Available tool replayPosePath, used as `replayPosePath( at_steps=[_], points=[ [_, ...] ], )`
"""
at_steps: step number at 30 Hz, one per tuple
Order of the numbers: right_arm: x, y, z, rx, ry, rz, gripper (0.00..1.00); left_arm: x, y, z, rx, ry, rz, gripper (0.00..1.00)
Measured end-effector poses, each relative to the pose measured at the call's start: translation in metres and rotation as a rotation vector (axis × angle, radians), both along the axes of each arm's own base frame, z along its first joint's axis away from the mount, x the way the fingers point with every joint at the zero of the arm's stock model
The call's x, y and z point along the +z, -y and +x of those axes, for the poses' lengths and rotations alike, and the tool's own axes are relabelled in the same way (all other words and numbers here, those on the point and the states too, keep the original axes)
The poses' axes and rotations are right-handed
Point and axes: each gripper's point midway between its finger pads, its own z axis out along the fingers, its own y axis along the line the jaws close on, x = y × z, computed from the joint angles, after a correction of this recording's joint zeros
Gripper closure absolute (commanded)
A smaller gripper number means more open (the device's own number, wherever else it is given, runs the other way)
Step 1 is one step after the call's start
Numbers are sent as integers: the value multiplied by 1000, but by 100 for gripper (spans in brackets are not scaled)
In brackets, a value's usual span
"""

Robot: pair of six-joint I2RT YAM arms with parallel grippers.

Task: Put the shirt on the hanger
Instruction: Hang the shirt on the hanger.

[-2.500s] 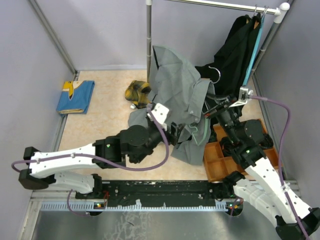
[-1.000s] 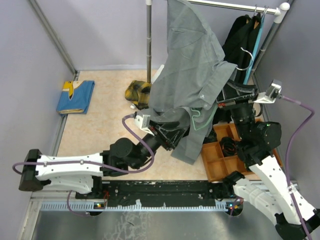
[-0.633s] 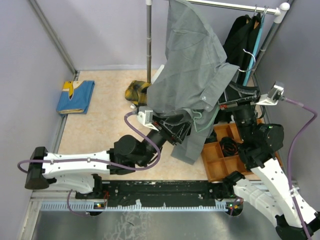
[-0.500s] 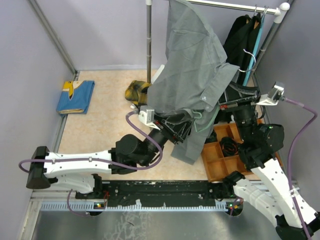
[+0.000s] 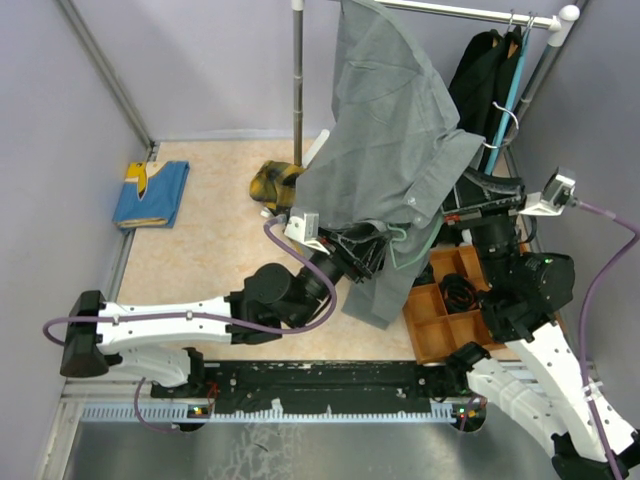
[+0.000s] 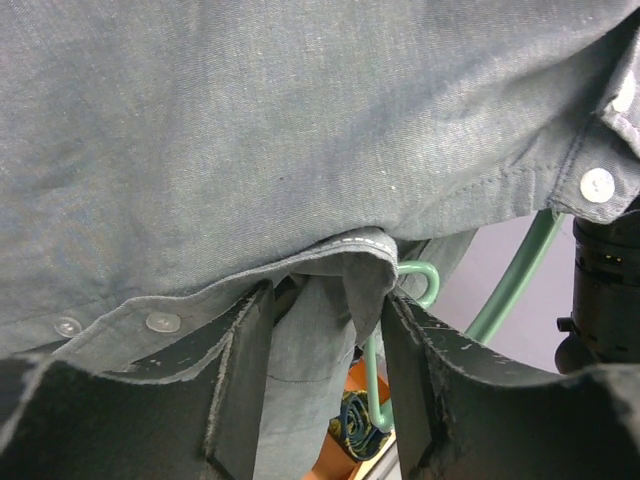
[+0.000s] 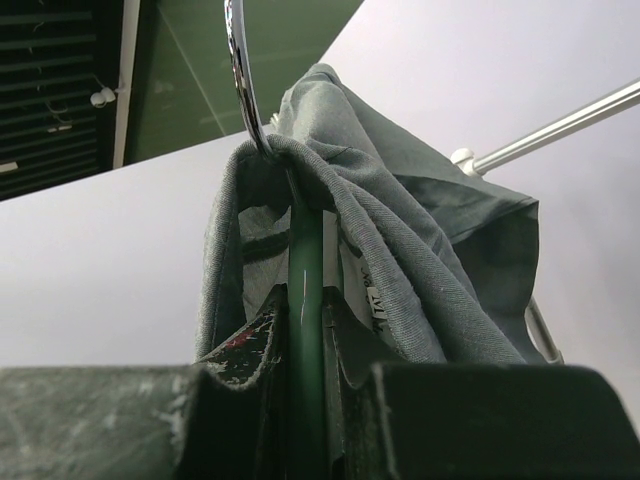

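Note:
The grey button shirt [image 5: 390, 130] hangs draped over the teal-green hanger [image 5: 402, 240], held high near the rail. My right gripper [image 5: 462, 210] is shut on the hanger's green stem [image 7: 305, 250] just below the metal hook [image 7: 240, 60]; the shirt collar [image 7: 400, 220] wraps round it. My left gripper [image 5: 365, 248] sits under the shirt's lower edge. In the left wrist view its jaws [image 6: 325, 300] stand apart, with a fold of the shirt [image 6: 300, 120] hanging between them beside the right finger. A piece of the hanger's wavy bar [image 6: 515, 285] shows past it.
A metal rail [image 5: 470, 12] runs along the back right with black garments [image 5: 480, 90] and a plain teal hanger [image 5: 510, 90] on it. A vertical pole [image 5: 297, 80] stands behind. An orange tray [image 5: 440, 310] lies at the right; a blue-yellow cloth [image 5: 150, 192] and a yellow-dark cloth [image 5: 272, 185] lie on the table.
The right arm has raised the hanger and shirt from well above the table a little higher. The left arm has followed upward and to the right under the shirt.

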Motion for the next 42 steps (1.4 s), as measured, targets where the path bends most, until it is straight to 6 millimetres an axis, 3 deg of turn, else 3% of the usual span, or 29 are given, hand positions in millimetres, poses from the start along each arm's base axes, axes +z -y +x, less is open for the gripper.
replayPosePath(
  at_steps=[3,11,19,42],
  points=[
    [1,0,-2,9,0,4,100,-1,-1,3,6,-7,-1,59],
    [-2,-1,-3,25,-19,11,100,-1,-2,9,13,-12,-6,100],
    [-7,2,4,2,-56,22,100,-12,1,8,-1,-16,47,100],
    [-46,12,60,-208,-285,-58,100,-40,16,-7,-116,-18,147,100]
  ],
)
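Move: The shirt's loose front edge hangs between the left hand's open fingers, only about 1 cm ahead and 1 cm to the right, level with it. The hanger's green free end pokes out some 4 cm to the left hand's right and 3 cm below, neither ahead nor back. From the right hand, holding the hanger, that edge is about 8 cm left, 2 cm back and 14 cm below; the metal hook is roughly 7 cm ahead, 5 cm right and 8 cm above. Barely a centimetre forward, the left hand shuts its fingers and pinches the shirt's front edge, then draws it down about 4 cm, easing slightly right and back. The right hand holds nearly still at first, then, keeping its grip on the hanger, carries it forward some 6 cm and down about 4, tipping it forward and turning it a little clockwise. ##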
